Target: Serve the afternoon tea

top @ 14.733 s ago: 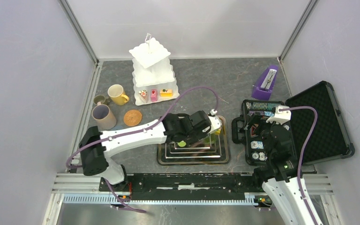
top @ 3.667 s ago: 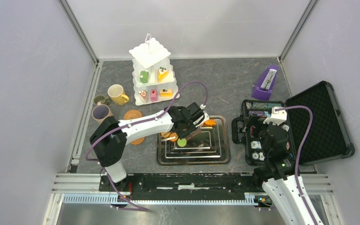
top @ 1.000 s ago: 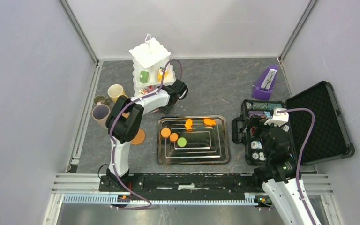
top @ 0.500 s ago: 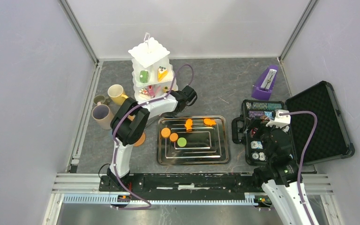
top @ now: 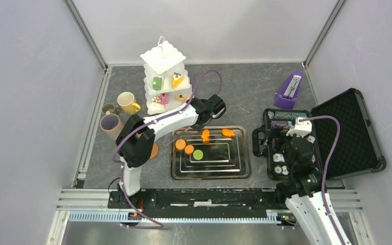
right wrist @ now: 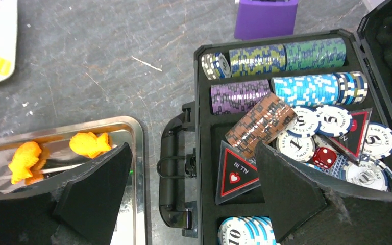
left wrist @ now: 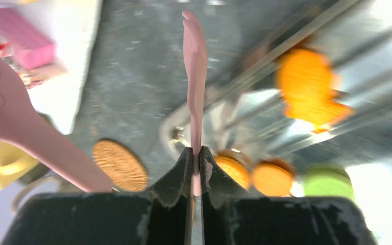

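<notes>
The white three-tier stand (top: 164, 76) holds small cakes at the back left. My left gripper (top: 215, 104) hovers between it and the steel tray's (top: 237, 171) back edge, shut on the thin pink strip (left wrist: 195, 61) of a pink tongs-like utensil, whose other pink arm (left wrist: 10, 117) juts left. The left wrist view shows the left gripper (left wrist: 196, 150) with its jaws tight on that strip. In the tray lie two orange biscuits (top: 180, 144), a green biscuit (top: 198, 154) and two orange fish-shaped pieces (top: 228, 132). My right gripper (right wrist: 191, 189) hangs open over the poker case's handle, holding nothing.
A yellow mug (top: 127, 102), a beige-lilac mug (top: 112, 126) and a small green mug (top: 109, 108) stand left of the stand. A brown coaster (top: 152, 149) peeks from under the left arm. The open black chip case (top: 347, 132) and purple metronome (top: 290, 91) sit right.
My left gripper has swung back toward the stand, from over the middle of the tray to the tray's back edge, and its jaws have closed on the pink strip. The right arm has barely moved.
</notes>
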Controlling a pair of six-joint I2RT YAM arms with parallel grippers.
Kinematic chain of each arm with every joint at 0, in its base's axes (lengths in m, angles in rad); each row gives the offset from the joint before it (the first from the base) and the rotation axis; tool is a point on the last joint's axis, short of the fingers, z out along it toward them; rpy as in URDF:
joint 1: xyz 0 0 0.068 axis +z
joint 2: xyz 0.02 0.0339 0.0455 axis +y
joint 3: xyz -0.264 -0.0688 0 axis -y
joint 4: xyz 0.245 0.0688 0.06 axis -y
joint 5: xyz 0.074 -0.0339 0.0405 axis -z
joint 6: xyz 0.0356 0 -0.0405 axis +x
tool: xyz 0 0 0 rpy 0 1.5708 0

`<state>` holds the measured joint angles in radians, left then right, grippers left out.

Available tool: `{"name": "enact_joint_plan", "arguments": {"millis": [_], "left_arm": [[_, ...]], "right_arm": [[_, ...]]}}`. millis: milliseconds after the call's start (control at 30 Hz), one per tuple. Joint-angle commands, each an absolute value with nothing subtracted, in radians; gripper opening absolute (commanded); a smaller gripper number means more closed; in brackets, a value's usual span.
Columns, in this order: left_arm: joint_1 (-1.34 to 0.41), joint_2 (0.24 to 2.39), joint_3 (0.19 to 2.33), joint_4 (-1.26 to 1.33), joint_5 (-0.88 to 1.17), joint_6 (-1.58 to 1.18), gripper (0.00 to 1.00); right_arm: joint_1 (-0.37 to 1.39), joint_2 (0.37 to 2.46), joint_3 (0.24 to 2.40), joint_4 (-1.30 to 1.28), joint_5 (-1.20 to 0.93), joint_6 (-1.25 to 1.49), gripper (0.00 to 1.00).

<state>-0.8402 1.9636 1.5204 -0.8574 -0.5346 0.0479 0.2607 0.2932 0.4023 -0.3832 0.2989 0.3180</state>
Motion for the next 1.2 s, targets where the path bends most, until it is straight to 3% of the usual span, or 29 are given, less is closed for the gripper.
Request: {"name": "enact_joint_plan", "arguments": {"millis": [0, 233, 467, 567, 767, 1167], "left_arm": [[-0.864, 1.908, 1.618, -0.945, -0.201, -0.110, 0.06], [-0.861, 2.145, 1.987, -1.012, 0.016, -0.121, 0.04], [-0.843, 2.480, 2.602, -1.210, 0.063, -0.092, 0.08], [-0.842, 2.464, 2.558, -1.174, -0.053, 0.042, 0.11], [-0.832, 2.426, 2.403, -1.168, -0.262, 0.242, 0.09], [-0.762, 2.504, 2.476, -1.183, -0.116, 0.136, 0.15]], "right_arm": [[0.259, 0.356, 0.402, -0.351, 0.293, 0.304, 0.98], [0.259, 0.412, 0.378, -0.313, 0.213, 0.285, 0.98], [0.259, 0.441, 0.411, -0.309, 0.145, 0.271, 0.98], [0.259, 0.432, 0.368, -0.284, 0.172, 0.269, 0.98], [0.259, 0.433, 0.363, -0.271, 0.128, 0.260, 0.98], [0.259, 0.442, 0.365, -0.272, 0.129, 0.259, 0.98]]}}
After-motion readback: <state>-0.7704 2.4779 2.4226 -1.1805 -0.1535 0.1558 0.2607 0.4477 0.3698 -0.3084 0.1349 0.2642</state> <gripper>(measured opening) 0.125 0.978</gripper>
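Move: My left hand still grips the pink-handled utensil. The bare table beyond the baking tray, where it ends up, lies about 7 cm ahead, 11 cm to its right and 7 cm below. The nearer orange fish is some 4 cm right and 1 cm back, the other fish 14 cm right and level, the cake stand roughly 14 cm ahead and 12 cm left. From my right hand that bare spot is around 13 cm ahead, 20 cm left and 16 cm below. I swing my left hand right about 20 cm, dipping back and rising first, then bring it forward and, sinking, back left about 9 cm to stop over the bare table beyond the tray's far edge. I roll its left side down some 30 degrees, then undo about half, keeping the pinch on the pink utensil. My open right hand sinks roughly 3 cm and drifts left, touching nothing. ##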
